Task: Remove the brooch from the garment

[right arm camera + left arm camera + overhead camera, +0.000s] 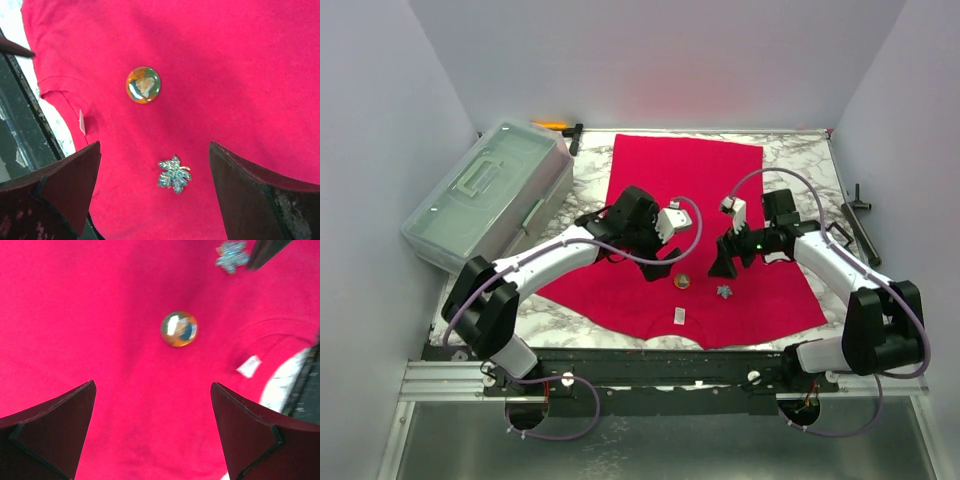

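The garment (pixel 690 170), a bright red T-shirt, lies flat on the marble table, its neck and white label (pixel 680 316) toward the near edge. Two pins sit on it: a glittery blue leaf-shaped brooch (pixel 725 292) (pixel 174 174) (pixel 231 254) and a round orange-and-green badge (pixel 683 282) (pixel 179 329) (pixel 143 84). My right gripper (pixel 155 145) (pixel 725 262) hovers open just above the leaf brooch, which lies between its fingers, untouched. My left gripper (pixel 152 385) (pixel 658 262) is open over bare cloth, short of the round badge.
A clear plastic lidded box (pixel 485 190) stands at the left beside the shirt. A black tool (pixel 860 225) lies at the right edge and an orange-handled one (pixel 555 125) at the back. The black frame rail (pixel 650 360) runs just below the shirt's neck.
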You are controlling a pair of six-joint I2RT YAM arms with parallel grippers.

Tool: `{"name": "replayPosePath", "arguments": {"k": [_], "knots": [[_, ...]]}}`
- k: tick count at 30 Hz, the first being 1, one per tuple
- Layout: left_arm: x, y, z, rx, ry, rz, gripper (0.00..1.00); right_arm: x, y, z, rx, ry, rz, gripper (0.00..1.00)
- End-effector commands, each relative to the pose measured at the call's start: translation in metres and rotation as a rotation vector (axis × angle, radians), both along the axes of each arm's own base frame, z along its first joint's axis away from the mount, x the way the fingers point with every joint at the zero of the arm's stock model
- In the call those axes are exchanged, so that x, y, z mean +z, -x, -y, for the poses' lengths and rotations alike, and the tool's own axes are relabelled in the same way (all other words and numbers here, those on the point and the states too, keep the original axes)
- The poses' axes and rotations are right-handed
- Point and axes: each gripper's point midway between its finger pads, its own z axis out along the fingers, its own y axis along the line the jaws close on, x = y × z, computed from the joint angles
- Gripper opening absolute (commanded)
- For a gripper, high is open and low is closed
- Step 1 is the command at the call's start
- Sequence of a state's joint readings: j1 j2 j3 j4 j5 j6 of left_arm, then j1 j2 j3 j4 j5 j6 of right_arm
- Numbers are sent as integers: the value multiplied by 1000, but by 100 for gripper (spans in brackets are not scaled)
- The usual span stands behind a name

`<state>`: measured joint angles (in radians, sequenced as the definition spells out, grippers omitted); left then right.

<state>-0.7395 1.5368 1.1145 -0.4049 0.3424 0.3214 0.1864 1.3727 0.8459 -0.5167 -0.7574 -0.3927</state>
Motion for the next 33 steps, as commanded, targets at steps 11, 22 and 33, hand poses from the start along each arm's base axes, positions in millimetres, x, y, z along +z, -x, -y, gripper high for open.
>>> {"name": "replayPosePath", "arguments": {"k": [11,22,33], "knots": [[-11,34,42,120,362,-817,80,-13,10,-45,148,-33,86,66],[-36,9,42,332,471,-1028,64,-24,8,-39,181,17,268,49],[-69,5,39,440,446,-1078,51,-50,6,-39,210,63,273,34]]}}
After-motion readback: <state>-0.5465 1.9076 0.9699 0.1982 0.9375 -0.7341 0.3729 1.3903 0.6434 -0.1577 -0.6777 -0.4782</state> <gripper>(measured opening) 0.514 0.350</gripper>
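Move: Low on the red garment, the round brooch lies about 5 cm to the left hand's right, level with it in reach and roughly 10 cm below. Counted from the right hand, that brooch is some 9 cm to the left, level in reach and about 7 cm down. The leaf brooch is almost straight under the right hand, about 2 cm nearer the base, and the white tag sits some 8 cm back from the round brooch. Closing in on the round brooch from both sides, the two hands come down: the left draws back some 5 cm and swings forward again, ending about 5 cm lower and 4 cm farther right, rolling strongly about its length and flattening, fingers narrowing to half open. The right slides left 4 cm, then mostly sinks, about 4.5 cm in all, its fingers closing to about a third. ##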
